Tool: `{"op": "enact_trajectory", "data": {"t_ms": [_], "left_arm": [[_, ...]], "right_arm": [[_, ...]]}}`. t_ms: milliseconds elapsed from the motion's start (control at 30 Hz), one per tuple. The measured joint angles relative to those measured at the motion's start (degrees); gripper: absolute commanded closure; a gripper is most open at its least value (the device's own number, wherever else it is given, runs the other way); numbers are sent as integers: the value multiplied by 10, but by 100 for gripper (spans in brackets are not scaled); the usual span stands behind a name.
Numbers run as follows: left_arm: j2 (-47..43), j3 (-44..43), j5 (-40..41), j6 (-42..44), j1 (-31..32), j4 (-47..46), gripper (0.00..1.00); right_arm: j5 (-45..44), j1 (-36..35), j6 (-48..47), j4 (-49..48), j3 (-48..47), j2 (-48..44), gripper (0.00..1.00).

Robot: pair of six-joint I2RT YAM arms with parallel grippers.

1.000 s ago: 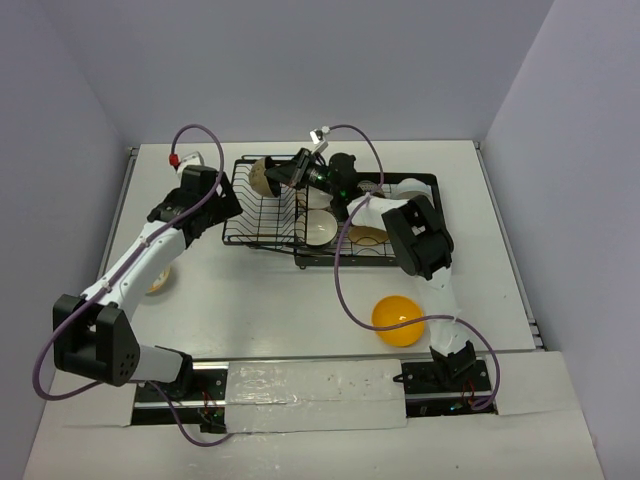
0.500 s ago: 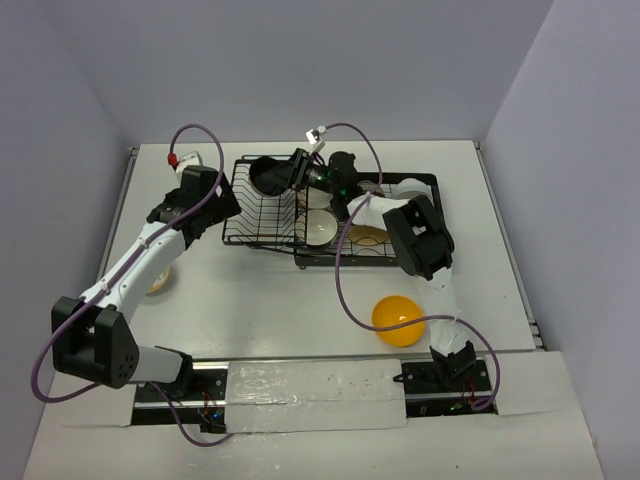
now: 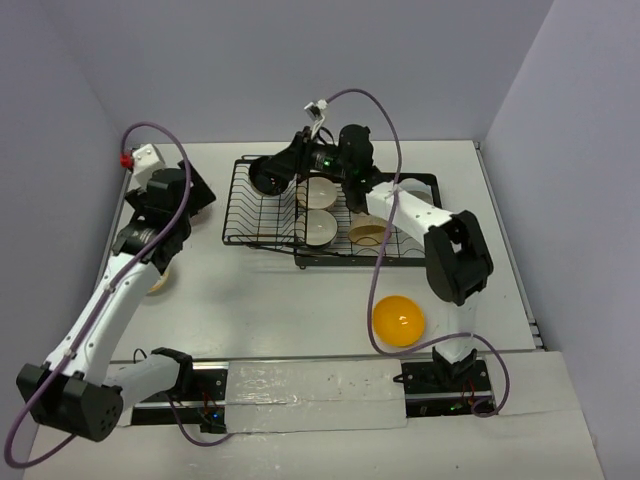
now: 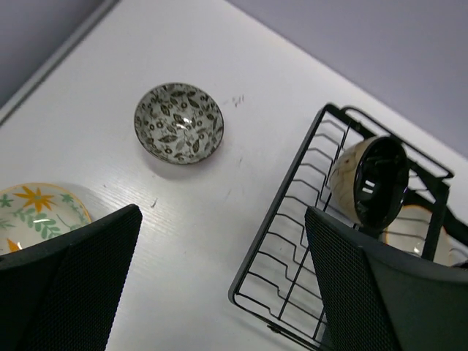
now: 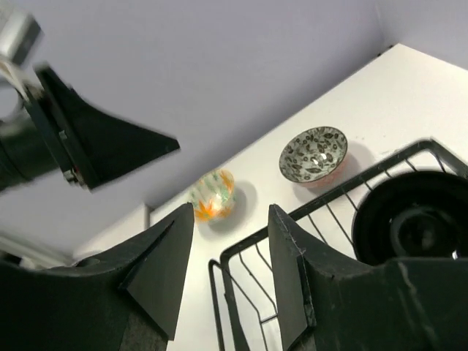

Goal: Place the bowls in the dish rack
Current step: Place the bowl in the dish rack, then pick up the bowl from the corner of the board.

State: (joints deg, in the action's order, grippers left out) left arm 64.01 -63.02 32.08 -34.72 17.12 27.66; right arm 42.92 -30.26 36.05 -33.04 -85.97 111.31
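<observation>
The black dish rack (image 3: 262, 222) sits at the back middle of the table. A bowl with a black inside and cream outside (image 3: 266, 176) stands on edge in its slotted tray (image 4: 292, 241). My right gripper (image 3: 288, 166) hovers beside that bowl (image 5: 413, 219), open, with nothing between its fingers (image 5: 292, 278). Several pale bowls (image 3: 320, 228) lie in the basket section. An orange-yellow bowl (image 3: 398, 320) rests on the table near the right arm. My left gripper (image 3: 185, 195) is open above the table left of the rack. A grey leaf-patterned bowl (image 4: 179, 122) and a flowered cream bowl (image 4: 36, 216) lie on the table below it.
The flowered cream bowl (image 3: 155, 282) peeks out from under the left arm. Purple cables loop above both arms. Walls close in the table at the back and on both sides.
My right gripper has opened and let go of the black-and-cream bowl, which now stands in the slotted tray. The left arm has swung left, away from the rack.
</observation>
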Motion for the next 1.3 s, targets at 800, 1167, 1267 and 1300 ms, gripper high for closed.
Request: {"op": "enact_trajectory", "data": {"t_ms": [800,1167,1267,1300], "left_arm": [[119,-21,-53,-131,-349,113,1],[123,92,-68,-143,-425,137,1],[134,99,-69,-143,-426,132,1],[138,100,-69,-143,-426,129,1]], "right_arm": [[-59,-155,-336,441,-126,29,44],[-66,-150,-349,460,-116,-3,43],[-69,-149,-357,460,-105,-21,43],[-69,-148,-358,461,-102,-28,43]]}}
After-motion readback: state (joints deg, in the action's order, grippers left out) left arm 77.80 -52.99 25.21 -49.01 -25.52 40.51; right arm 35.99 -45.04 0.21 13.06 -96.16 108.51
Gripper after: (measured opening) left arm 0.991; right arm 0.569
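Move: The flowered bowl lies about 9 cm back and 15 cm left of the open left hand, some 23 cm below it. From that hand, the grey patterned bowl is roughly 14 cm ahead and 6 cm left, also 23 cm below; the rack's left section is about 11 cm ahead, 19 cm right. From the right hand, the flowered bowl is some 15 cm back, 40 cm left and 27 cm down; the black-rimmed bowl in the rack is about 6 cm ahead, 6 cm left, 14 cm down. Leftward and down after a small rise, the left hand swings some 20 cm across and then draws back about 10 cm to the flowered bowl, turning counter-clockwise and tipping its wide-open fingers down. The right hand, already empty, backs off the black-rimmed bowl some 10 cm, sinking and edging left over the rack before rising slightly, fingertips tipping down about 30 degrees. ##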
